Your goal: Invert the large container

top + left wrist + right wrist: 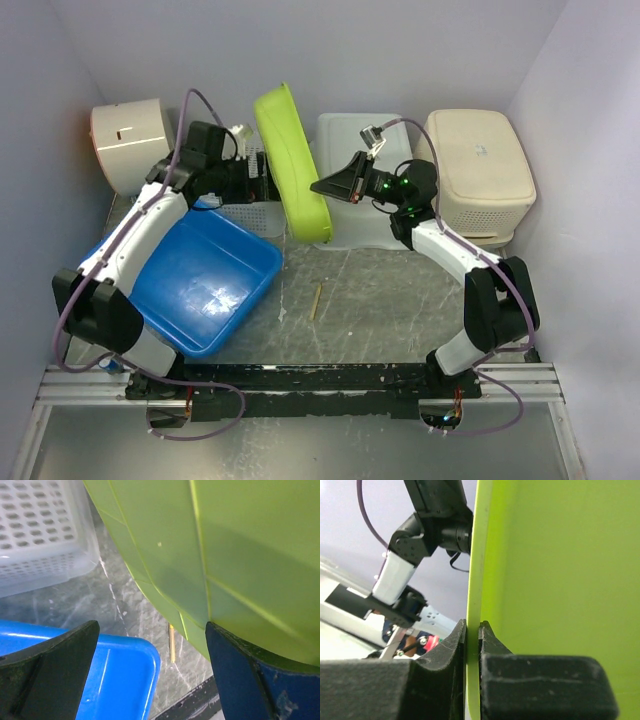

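Observation:
The large container [290,165] is a lime-green tub standing on edge, tilted, its lower corner near the tabletop in the middle of the top view. My right gripper [320,187] is shut on its rim from the right. In the right wrist view the two fingers [445,650] pinch the thin green rim, with the tub's wall [560,570] filling the right side around the gripper [472,627]. My left gripper [151,630] is open just left of the tub, whose underside [225,545] lies close to its right finger [250,675]. Nothing sits between the left fingers.
A blue tub [200,280] lies at the left under the left arm. Behind it is a white perforated basket [250,215]. A white tub [365,180] and a cream container [480,170] stand at the back right, a round cream box [130,140] at the back left. A thin stick [317,300] lies mid-table.

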Action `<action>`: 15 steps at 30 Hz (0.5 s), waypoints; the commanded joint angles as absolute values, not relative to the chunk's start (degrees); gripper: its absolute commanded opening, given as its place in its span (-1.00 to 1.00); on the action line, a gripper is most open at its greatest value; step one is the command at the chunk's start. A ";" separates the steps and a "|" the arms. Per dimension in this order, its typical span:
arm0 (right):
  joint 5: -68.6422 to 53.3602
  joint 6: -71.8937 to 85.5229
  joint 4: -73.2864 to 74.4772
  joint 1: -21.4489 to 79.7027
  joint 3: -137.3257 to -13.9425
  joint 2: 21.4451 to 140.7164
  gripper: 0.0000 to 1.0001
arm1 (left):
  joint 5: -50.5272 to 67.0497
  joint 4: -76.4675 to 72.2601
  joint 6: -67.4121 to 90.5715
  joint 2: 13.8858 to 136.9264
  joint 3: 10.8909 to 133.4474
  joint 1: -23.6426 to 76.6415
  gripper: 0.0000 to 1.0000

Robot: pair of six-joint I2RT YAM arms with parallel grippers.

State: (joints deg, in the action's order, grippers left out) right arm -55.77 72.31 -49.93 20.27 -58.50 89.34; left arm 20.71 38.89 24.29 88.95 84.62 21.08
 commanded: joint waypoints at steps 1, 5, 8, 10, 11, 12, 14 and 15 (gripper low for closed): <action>-61.44 79.91 -62.56 23.38 -60.37 85.35 -1.00 | 11.04 46.53 22.21 83.99 94.33 21.97 0.99; -63.45 81.52 -61.22 23.70 -56.82 80.59 -1.00 | 4.94 50.51 21.22 81.62 99.70 21.97 0.99; -66.06 77.70 -53.46 23.71 -52.67 74.50 -1.00 | 0.28 52.10 20.74 80.68 101.27 21.97 0.99; -67.02 71.00 -41.78 23.65 -50.44 69.84 -1.00 | -2.26 52.32 20.74 80.23 101.63 21.97 0.99; -67.08 66.94 -34.51 23.65 -49.73 67.43 -1.00 | -3.18 52.14 20.74 79.90 101.50 22.02 0.99; -66.93 61.99 -26.28 23.64 -49.37 65.17 -1.00 | -3.83 51.67 20.74 79.58 101.18 21.98 0.99; -66.37 53.82 -11.80 23.64 -49.10 60.98 -1.00 | -4.27 50.12 20.72 78.67 100.28 21.97 0.99; -66.40 51.08 -6.50 23.66 -48.81 58.97 -1.00 | -3.98 48.89 20.74 78.07 99.41 21.97 0.99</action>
State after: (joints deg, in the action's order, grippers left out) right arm -64.38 67.55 -32.88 23.27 -49.54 65.28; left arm -0.14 50.83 21.19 78.94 100.75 21.47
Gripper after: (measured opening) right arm 0.058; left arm 0.995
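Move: My right hand has the green container pinched by its rim; the container's middle is some 5 cm ahead, 6 cm left and a little below that hand. The open table by the pencil lies about 11 cm back, nearly straight in line sideways and 34 cm down, with the upturned white container 12 cm ahead and 11 cm right. From my open left hand, the green container's middle is about 6 cm right and slightly above, and the blue container 16 cm left, 7 cm back and 20 cm lower. Keeping the rim pinched, I draw the green container back with my right hand, nearly 13 cm towards the open table by the pencil, rising a little and then easing down as it swings some 10 degrees counter-clockwise. My left hand, open beside the container's outer face, climbs about 13 cm and shifts 7 cm left, its fingers tipping upward; it stays open. ##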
